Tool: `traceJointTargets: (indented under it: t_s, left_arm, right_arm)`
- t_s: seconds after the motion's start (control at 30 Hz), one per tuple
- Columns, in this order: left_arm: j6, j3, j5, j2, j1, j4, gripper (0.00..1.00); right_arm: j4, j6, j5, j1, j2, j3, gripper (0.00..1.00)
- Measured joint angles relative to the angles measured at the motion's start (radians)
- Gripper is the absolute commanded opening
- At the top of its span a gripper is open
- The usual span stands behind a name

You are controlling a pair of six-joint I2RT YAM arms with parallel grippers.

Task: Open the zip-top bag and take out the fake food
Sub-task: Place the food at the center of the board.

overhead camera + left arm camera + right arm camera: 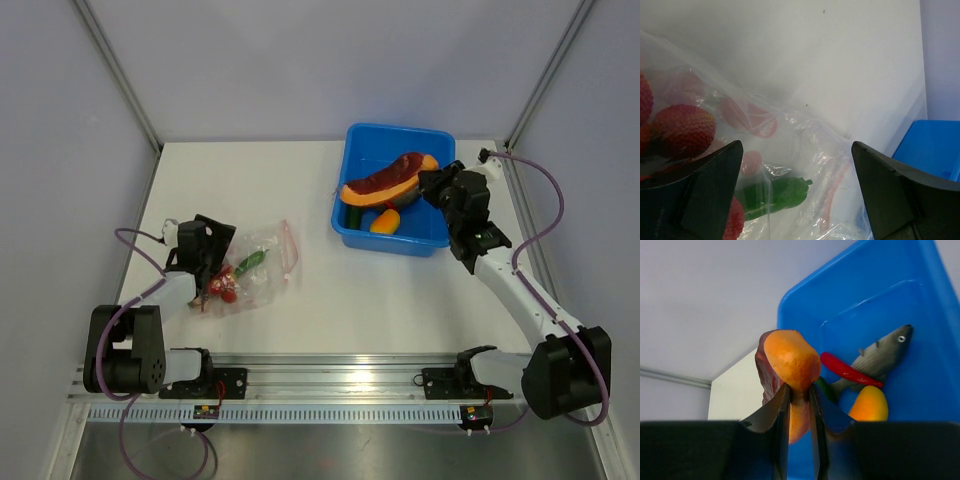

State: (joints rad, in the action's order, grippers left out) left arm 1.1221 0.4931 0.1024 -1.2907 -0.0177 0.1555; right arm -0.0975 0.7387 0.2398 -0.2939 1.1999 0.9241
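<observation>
The zip-top bag (265, 268) lies crumpled at the table's left, its pink-red zipper strip (290, 245) toward the right. Inside it are a green pepper (780, 194) and red bumpy fruit (682, 130). My left gripper (795, 150) hovers open over the bag's left end, its fingers wide on either side of the plastic and gripping nothing. My right gripper (799, 390) is shut on an orange-and-dark-red slice of fake food (790, 357), held above the blue tub (400, 242). In the tub lie a grey fish (885, 357), a red pepper (845, 370) and a yellow-orange piece (869, 405).
The blue tub stands at the back right of the white table (330, 310). Grey walls with metal posts (120, 75) enclose the back and sides. A metal rail (330, 375) carrying the arm bases runs along the near edge.
</observation>
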Motion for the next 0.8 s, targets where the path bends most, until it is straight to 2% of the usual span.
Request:
traceJointTargets:
  t_s: [0.2,0.4,0.47,0.6,0.63,0.67,0.73,0.8]
  left_arm:
    - [0.000,0.000,0.000,0.000,-0.011,0.000,0.94]
    - [0.000,0.001,0.000,0.000,-0.029,-0.001,0.94]
    - [0.000,0.004,0.000,0.000,-0.034,-0.002,0.94]
    - [0.000,0.011,-0.001,0.000,-0.047,-0.004,0.95]
    - [0.000,0.013,-0.001,0.000,-0.051,-0.005,0.96]
    - [0.000,0.013,-0.001,0.000,-0.054,-0.006,0.97]
    - [-0.004,0.018,0.000,0.000,-0.063,-0.013,0.98]
    - [-0.007,0.025,0.000,0.003,-0.071,-0.024,0.99]
  right_arm:
    - [0.036,0.054,-0.030,0.101,0.007,-0.039,0.10]
    - [0.036,0.071,-0.054,0.116,0.041,-0.042,0.14]
    - [0.036,0.071,-0.067,0.116,0.055,-0.042,0.19]
    - [0.044,0.070,-0.077,0.116,0.081,-0.042,0.37]
    - [0.048,0.072,-0.078,0.116,0.085,-0.042,0.53]
    - [0.051,0.077,-0.080,0.117,0.087,-0.042,0.58]
    - [0.058,0.072,-0.084,0.117,0.088,-0.042,0.67]
    - [0.063,0.072,-0.084,0.117,0.088,-0.041,0.70]
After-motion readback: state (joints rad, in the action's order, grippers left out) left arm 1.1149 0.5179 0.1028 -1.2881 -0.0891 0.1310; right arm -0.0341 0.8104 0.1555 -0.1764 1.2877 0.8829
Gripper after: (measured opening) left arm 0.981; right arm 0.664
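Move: My right hand already holds the long orange-and-brown food by its right-hand end, over the blue bin. The middle of the bin's floor lies about 6 cm to the left, 5 cm ahead and 25 cm below. Down in the bin, the mango sits some 8 cm left and 3 cm back, the dark cucumber 16 cm left and 2 cm back. From my left hand, the bin's middle is about 44 cm right, 11 cm ahead and slightly below. I lower the food into the blue bin with my right hand, sinking about 7 cm while first carrying on some 4 cm to the right, then going nearly straight down, fingers tipping about 10 degrees lower. At the bottom I open them and let the food go. My left hand, still open, drifts a little to the right over the bag. ##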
